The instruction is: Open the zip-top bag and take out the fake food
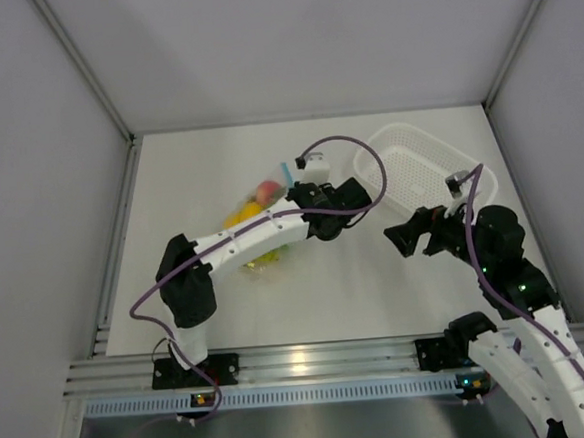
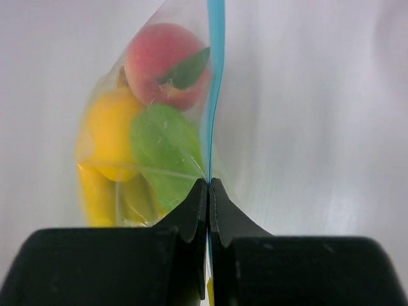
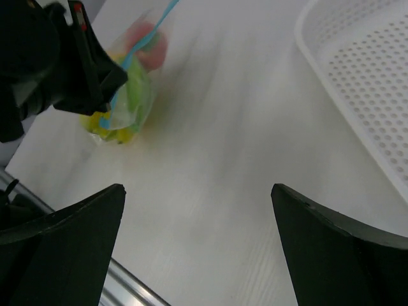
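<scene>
The zip-top bag (image 1: 257, 213) lies left of the table's middle, its blue zip strip (image 2: 215, 76) running along its mouth. Inside shows the fake food: a pink peach (image 2: 167, 64), a yellow round fruit (image 2: 111, 134), green leaves (image 2: 166, 146) and yellow banana pieces (image 2: 95, 197). My left gripper (image 2: 209, 183) is shut, its tips pinching the bag right at the blue strip. In the top view the left gripper (image 1: 296, 194) sits at the bag's right edge. My right gripper (image 3: 197, 187) hangs open over bare table to the right of the bag (image 3: 124, 95), holding nothing.
A white perforated basket (image 1: 419, 165) stands at the back right, beside the right arm; its rim shows in the right wrist view as the basket (image 3: 357, 83). A metal rail (image 1: 302, 364) runs along the near edge. Walls close in both sides.
</scene>
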`<state>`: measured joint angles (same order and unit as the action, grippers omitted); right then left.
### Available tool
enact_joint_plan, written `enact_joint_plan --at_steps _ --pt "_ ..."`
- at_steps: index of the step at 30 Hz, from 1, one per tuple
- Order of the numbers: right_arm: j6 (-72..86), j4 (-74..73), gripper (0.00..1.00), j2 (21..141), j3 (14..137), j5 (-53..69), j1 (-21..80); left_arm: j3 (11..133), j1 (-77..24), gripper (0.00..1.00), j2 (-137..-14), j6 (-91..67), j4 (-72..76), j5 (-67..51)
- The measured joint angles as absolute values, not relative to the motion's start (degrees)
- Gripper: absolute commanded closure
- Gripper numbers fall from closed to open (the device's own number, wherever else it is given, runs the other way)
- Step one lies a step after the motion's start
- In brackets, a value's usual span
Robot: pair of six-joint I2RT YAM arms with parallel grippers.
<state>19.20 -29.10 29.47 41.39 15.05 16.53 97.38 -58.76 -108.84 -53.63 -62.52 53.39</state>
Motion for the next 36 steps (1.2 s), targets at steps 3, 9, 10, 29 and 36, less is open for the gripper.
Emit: enact_joint_plan --at_steps 3,9,10,29,36 --pt "19.7 -22.2 0.04 32.1 39.0 23.3 16.6 100.2 -58.6 1.00 -104.7 -55.4 -62.6 54.7" --pt "17.3 -15.1 0.07 43.4 41.2 27.3 23.4 101.8 -58.6 1.00 -98.1 -61.9 -62.7 56.9" --pt "16.4 -14.6 0.09 45.2 42.0 26.8 25.6 101.8 -58.6 1.00 -97.5 -63.2 -62.7 57.0" --pt "-1.3 11.3 0.27 55.3 40.5 4.6 49.1 93.2 -59.3 1.00 -92.4 -86.1 -63.0 51.9" --pt "-2.2 16.5 0.34 57.6 37.9 5.3 49.1 91.5 -60.1 1.00 -89.5 -92.3 -63.2 51.6"
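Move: The blue zip's near end is pinched in the left fingers; from the open right hand it lies about 10 cm ahead, 19 cm left and 7 cm lower. The peach in the bag sits some 4 cm ahead of the left hand, 8 cm to its left and 10 cm below. The white basket is about 16 cm ahead of the right hand, 6 cm to its right and 20 cm down. Right hand sweeps about 17 cm left towards the zip, narrowing; left, still pinching, lifts it 9 cm, rolling. ##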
